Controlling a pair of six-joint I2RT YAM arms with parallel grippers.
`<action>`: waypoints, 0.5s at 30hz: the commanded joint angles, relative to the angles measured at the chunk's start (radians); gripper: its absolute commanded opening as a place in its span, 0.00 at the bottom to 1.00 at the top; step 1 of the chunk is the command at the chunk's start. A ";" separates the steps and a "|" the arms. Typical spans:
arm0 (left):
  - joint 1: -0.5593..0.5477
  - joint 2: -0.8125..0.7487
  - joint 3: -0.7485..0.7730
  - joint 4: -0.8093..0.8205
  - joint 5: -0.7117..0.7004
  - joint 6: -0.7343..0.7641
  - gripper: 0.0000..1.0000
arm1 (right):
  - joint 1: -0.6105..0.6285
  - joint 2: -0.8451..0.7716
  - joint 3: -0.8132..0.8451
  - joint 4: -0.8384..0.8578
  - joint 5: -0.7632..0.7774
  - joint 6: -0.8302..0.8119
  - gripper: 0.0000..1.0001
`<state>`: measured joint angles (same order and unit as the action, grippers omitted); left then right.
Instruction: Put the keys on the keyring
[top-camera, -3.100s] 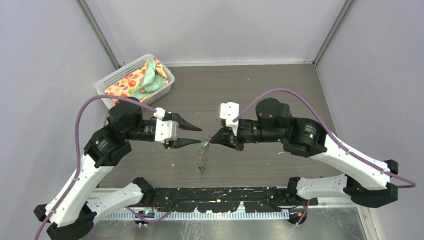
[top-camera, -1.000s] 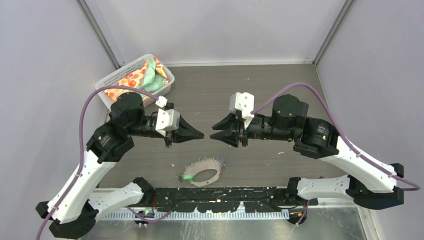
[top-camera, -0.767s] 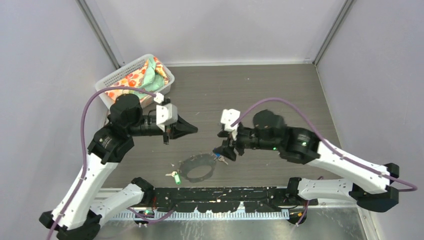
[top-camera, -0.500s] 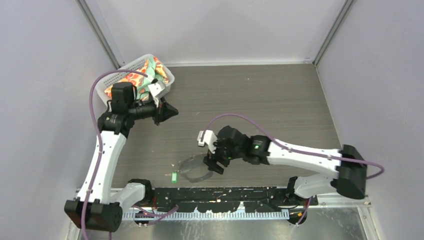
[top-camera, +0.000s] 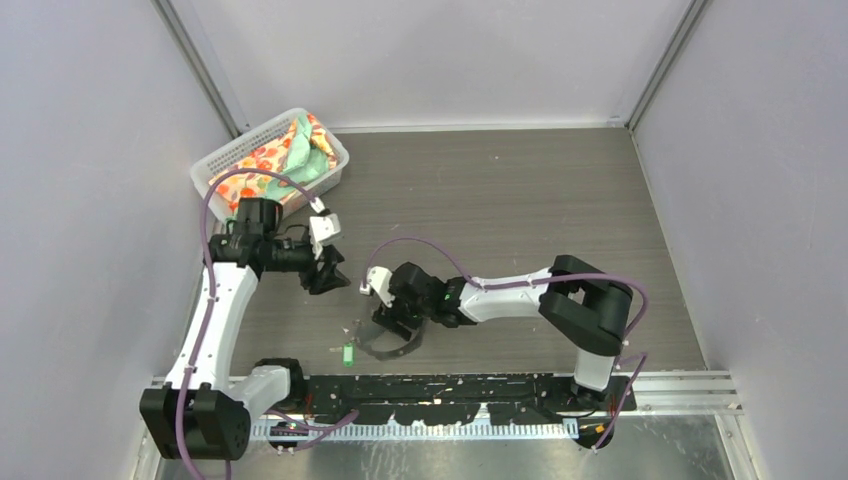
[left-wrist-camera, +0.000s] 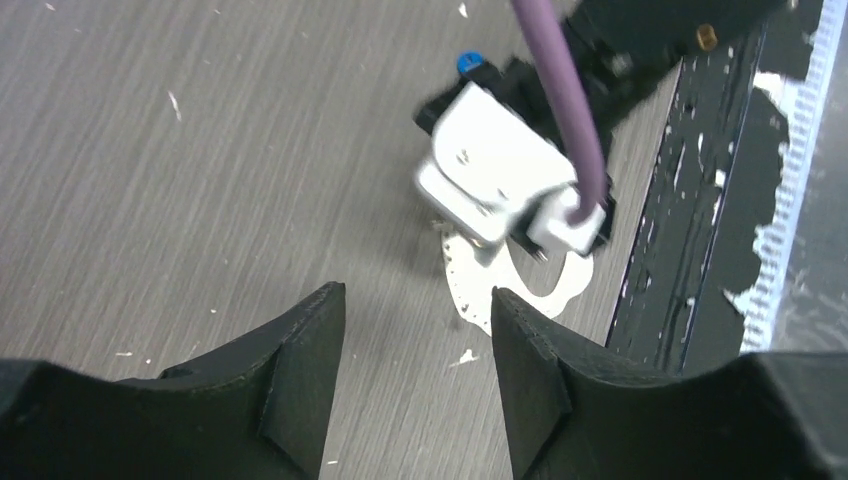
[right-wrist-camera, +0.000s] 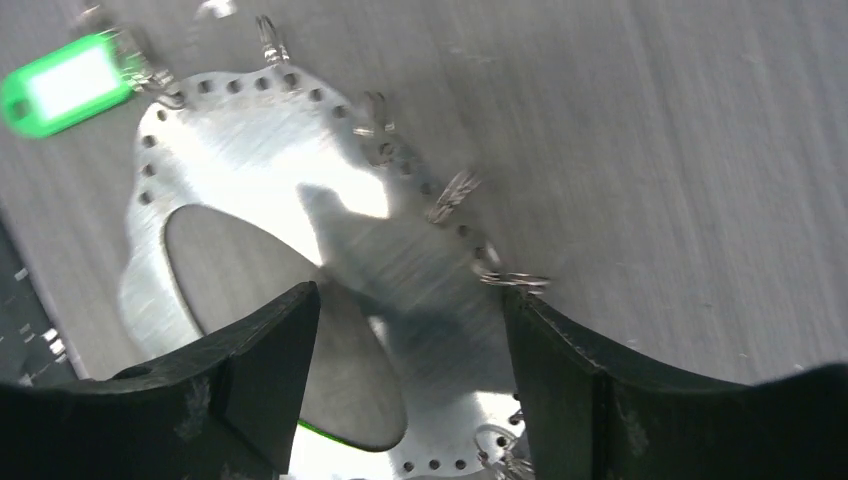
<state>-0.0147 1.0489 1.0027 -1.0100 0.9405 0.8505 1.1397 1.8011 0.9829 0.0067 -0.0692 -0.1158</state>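
Note:
The keyring (right-wrist-camera: 250, 170), a flat silver loop with holes and small split rings along its edge, lies on the table near the front edge (top-camera: 390, 350). A key with a green tag (right-wrist-camera: 65, 82) lies just left of it (top-camera: 348, 353). My right gripper (right-wrist-camera: 405, 300) hangs open low over the loop's band (top-camera: 395, 320), with nothing between its fingers. My left gripper (left-wrist-camera: 415, 310) is open and empty, up and to the left (top-camera: 325, 272). It looks down at the right wrist and at part of the keyring (left-wrist-camera: 490, 290). A blue tag (left-wrist-camera: 467, 63) peeks out beyond the right wrist.
A white mesh basket (top-camera: 215, 165) with patterned cloths stands at the back left. The black rail (top-camera: 450, 388) of the arm bases runs right in front of the keyring. The right arm's purple cable (top-camera: 420, 245) arcs over the table's middle.
The right arm swung down and left over the keyring and its jaws opened wider. The left arm pulled back to the left, and its shut jaws opened.

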 joint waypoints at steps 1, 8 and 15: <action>0.010 -0.015 -0.034 -0.085 -0.018 0.213 0.57 | -0.044 0.038 -0.042 0.020 0.190 0.061 0.71; 0.010 0.011 -0.055 -0.095 -0.046 0.332 0.61 | -0.173 -0.023 -0.138 0.001 0.354 0.143 0.71; 0.007 0.084 0.024 -0.049 -0.083 0.183 0.93 | -0.324 -0.072 -0.102 -0.064 0.350 0.176 0.73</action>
<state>-0.0116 1.1057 0.9531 -1.0882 0.8719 1.0981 0.8730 1.7424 0.8806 0.0757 0.2062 0.0475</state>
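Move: The keyring plate lies flat almost under the right hand, its middle some 2 cm back and 2 cm left, about 1 cm below the fingertips. The green tag is about 6 cm back and 9 cm left; the blue tag, half hidden by the arm, roughly 1 cm ahead and 8 cm right. From the left hand, the plate's middle is about 5 cm back, 7 cm right and 18 cm down, and the green tag 9 cm back, 1 cm left. With its fingertips spread low about the band between the plate's hole and its ringed edge, the right hand drags the keyring plate along the table, forward some 12 cm and right some 10 cm, curving increasingly to the right while turning about 30 degrees clockwise; its height and finger gap hardly change. Meanwhile the empty left hand sinks about 4 cm to the plate's left and, towards the end, opens its fingers wider. ##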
